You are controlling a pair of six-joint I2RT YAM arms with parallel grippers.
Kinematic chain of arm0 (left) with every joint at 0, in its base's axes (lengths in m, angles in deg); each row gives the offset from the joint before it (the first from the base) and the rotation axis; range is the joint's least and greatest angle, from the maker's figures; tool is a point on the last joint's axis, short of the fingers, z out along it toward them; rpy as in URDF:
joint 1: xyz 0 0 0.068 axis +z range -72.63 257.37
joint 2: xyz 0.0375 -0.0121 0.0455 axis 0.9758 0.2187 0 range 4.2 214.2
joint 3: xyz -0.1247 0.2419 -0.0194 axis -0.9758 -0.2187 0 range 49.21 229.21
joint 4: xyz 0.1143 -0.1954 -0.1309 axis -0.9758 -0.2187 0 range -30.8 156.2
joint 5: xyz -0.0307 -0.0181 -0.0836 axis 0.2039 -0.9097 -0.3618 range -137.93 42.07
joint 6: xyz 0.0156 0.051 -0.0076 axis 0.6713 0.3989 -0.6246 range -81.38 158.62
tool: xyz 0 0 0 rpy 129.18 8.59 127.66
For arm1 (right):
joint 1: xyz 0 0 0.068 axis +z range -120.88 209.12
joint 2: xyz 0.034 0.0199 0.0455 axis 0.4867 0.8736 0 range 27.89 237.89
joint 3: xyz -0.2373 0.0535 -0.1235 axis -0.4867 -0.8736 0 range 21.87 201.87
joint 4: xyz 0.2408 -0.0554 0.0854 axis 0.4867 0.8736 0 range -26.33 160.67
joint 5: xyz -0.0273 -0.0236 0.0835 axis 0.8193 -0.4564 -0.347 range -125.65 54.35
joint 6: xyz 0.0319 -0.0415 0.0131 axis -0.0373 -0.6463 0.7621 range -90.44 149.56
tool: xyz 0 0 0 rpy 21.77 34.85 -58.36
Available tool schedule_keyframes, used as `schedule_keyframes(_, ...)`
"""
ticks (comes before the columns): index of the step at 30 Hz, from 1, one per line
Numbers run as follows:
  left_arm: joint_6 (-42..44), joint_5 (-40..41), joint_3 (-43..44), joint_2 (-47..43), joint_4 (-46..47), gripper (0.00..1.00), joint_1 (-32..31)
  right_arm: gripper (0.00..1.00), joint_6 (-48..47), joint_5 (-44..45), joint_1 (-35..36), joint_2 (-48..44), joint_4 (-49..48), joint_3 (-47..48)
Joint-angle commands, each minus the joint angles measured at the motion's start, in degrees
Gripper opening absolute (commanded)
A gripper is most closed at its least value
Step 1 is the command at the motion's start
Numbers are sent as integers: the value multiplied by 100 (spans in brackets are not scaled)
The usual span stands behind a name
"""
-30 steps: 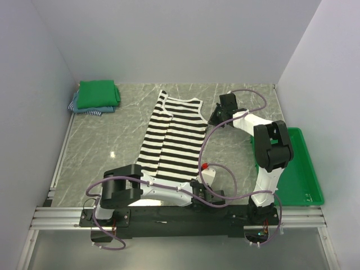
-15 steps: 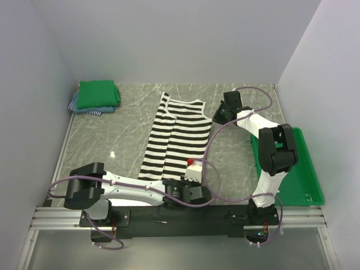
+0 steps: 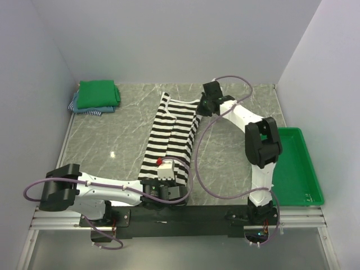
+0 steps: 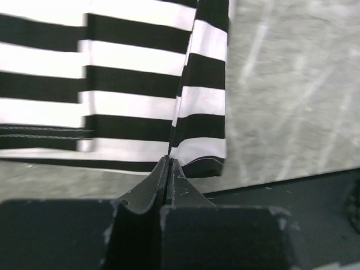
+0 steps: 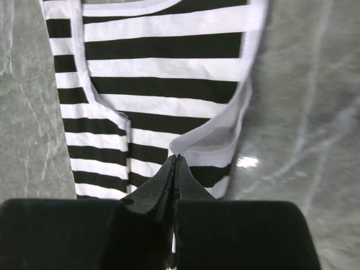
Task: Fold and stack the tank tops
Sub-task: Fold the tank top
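The black-and-white striped tank top (image 3: pixel 169 132) lies lengthwise mid-table, its right side lifted and folded over to the left. My left gripper (image 3: pixel 170 169) is at the near hem. In the left wrist view it (image 4: pixel 169 160) is shut on the hem's corner of the striped top (image 4: pixel 140 84). My right gripper (image 3: pixel 199 111) is at the far end. The right wrist view shows it (image 5: pixel 176 157) shut on the white armhole trim of the top (image 5: pixel 163 73). A folded bright green tank top (image 3: pixel 98 93) rests on a folded bluish one (image 3: pixel 84 110) at the back left.
A rigid green tray (image 3: pixel 295 163) sits at the right edge of the table, beside the right arm's base. White walls close in the left, back and right. The black base rail (image 3: pixel 180 216) runs along the near edge.
Both grippers have swept left with the striped top's right edge, so the top now lies narrower, folded over itself. The left arm has stretched out to the left.
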Motion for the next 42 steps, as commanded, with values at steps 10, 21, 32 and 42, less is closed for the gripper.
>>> schedule_keyframes(10, -1121, -127, -580, -708, -1052, 0, 160, 0, 93, 398, 638, 1394, 697, 2029)
schedule_keyframes(21, -1016, -427, -958, -1007, -806, 0, 450, 0, 41, 372, 779, 1632, 600, 2354)
schedule_keyframes(32, -883, -559, -1064, -989, -735, 3, 617, 0, 6, 169, 788, 1870, 293, 2513)
schedule_keyframes(42, -989, -260, -792, -1525, -1403, 36, 881, 40, -135, -6, 796, 1475, -41, 2311)
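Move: I still pinch the loose right edge of the striped tank top, my left hand at the hem and my right hand at the armhole. Both take it to the inner edge of the left panel, already folded in. That edge's hem end lies about 8 cm left of my left hand, level with it and 3 cm down; the panel's outer hem corner is some 16 cm left, 1 cm ahead. From my right hand, its armhole end lies about 9 cm left, 3 cm ahead, 5 cm down; the left shoulder strap is some 15 cm left, 7 cm ahead. I sweep both hands left together, carrying the pinched edge across the tank top to the left panel's inner edge: quickly for the first 6 or 7 cm, then easing, some 9 to 10 cm in all, while sinking about 3 cm. My right hand also works a few centimetres forward, and my left turns roughly 15 degrees counter-clockwise. There I open both grippers about a third, let go of the cloth and start to rise. ##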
